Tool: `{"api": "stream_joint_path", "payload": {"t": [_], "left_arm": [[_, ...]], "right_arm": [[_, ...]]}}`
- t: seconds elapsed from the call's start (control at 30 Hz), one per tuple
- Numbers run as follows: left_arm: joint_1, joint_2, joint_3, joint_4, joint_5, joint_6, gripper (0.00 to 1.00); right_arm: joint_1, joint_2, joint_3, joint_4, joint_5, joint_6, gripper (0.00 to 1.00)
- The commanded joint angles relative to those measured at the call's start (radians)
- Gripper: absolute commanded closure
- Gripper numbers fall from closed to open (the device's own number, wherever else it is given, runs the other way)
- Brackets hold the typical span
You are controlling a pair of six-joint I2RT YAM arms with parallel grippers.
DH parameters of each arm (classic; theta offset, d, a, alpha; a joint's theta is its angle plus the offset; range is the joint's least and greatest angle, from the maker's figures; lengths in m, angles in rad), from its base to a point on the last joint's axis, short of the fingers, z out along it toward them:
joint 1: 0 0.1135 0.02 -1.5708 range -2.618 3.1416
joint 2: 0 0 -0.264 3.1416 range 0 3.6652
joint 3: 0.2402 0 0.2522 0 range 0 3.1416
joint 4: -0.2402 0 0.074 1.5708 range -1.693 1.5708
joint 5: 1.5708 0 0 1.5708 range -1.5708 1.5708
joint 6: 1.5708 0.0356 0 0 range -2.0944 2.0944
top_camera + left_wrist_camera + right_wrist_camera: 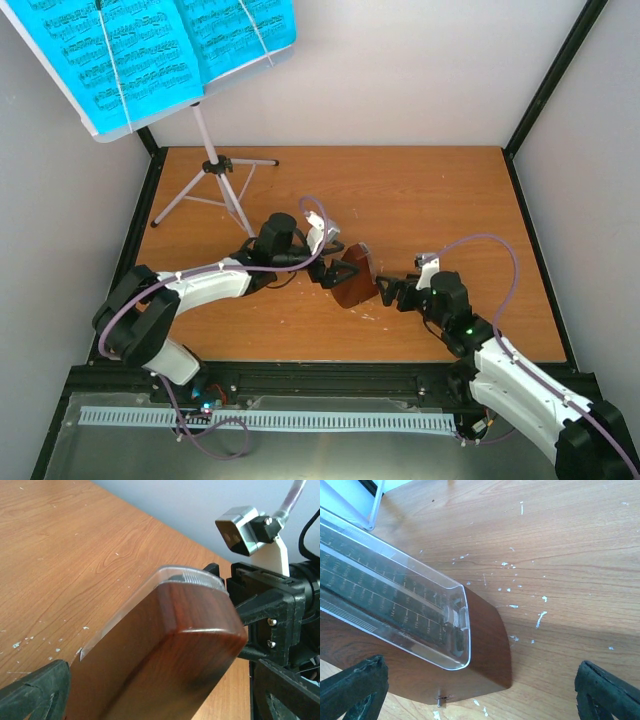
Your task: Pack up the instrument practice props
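The brown metronome (355, 283) stands upright on the wooden table (450, 200) with its clear cover toward my right gripper, between my two grippers. My left gripper (335, 270) is open around its narrow end; in the left wrist view the wood body (165, 645) fills the space between the fingers (35, 692), touching the left one, with a gap at the right one. My right gripper (388, 292) is open and empty, facing the metronome's clear cover. The silvery tripod stand (213, 185) stands at the far left and holds the cyan sheet-music pages (150, 50).
White walls and black frame posts (555, 70) bound the table on three sides. White paint flecks (540, 617) dot the wood near the metronome. A stand leg (376, 502) shows at the right wrist view's upper left.
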Motion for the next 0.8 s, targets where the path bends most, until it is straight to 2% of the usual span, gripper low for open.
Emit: {"api": "stream_joint_path", "payload": {"t": [0.0, 0.33, 0.57, 0.77], "left_arm": [[-0.021, 0.027, -0.007, 0.123, -0.004, 0.060, 0.00], [-0.059, 0.108, 0.006, 0.159, 0.006, 0.082, 0.09], [-0.071, 0.091, -0.033, 0.209, -0.060, 0.060, 0.31], [-0.069, 0.085, -0.011, 0.174, -0.033, 0.052, 0.47]], "right_arm": [[-0.017, -0.004, -0.014, -0.017, -0.006, 0.003, 0.00], [-0.019, -0.027, -0.048, -0.011, 0.007, 0.017, 0.00], [-0.019, -0.051, -0.058, 0.004, -0.013, 0.012, 0.00], [-0.019, -0.042, -0.057, 0.037, -0.072, -0.014, 0.00]]}}
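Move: The metronome stands upright just off the left gripper's fingertips: its middle is about 3 cm to the right, 1 cm ahead and some 7 cm lower, with its narrow top about level with the fingers. The open right gripper waits beyond it, about 8 cm right of the left hand, 2 cm back and 7 cm lower. The music stand's near foot is roughly 14 cm left, 5 cm ahead, 17 cm below. From the right hand the metronome's middle lies about 5 cm left and 2 cm ahead, level with it. Bring the left gripper down and to the right over the metronome's narrow top, about 2 cm each way, easing up slightly at the end. Once there, close the wide-open fingers to a bit over half, one pad on either side of the upper body, and let the wrist roll some 5 degrees so its forward side rises. ##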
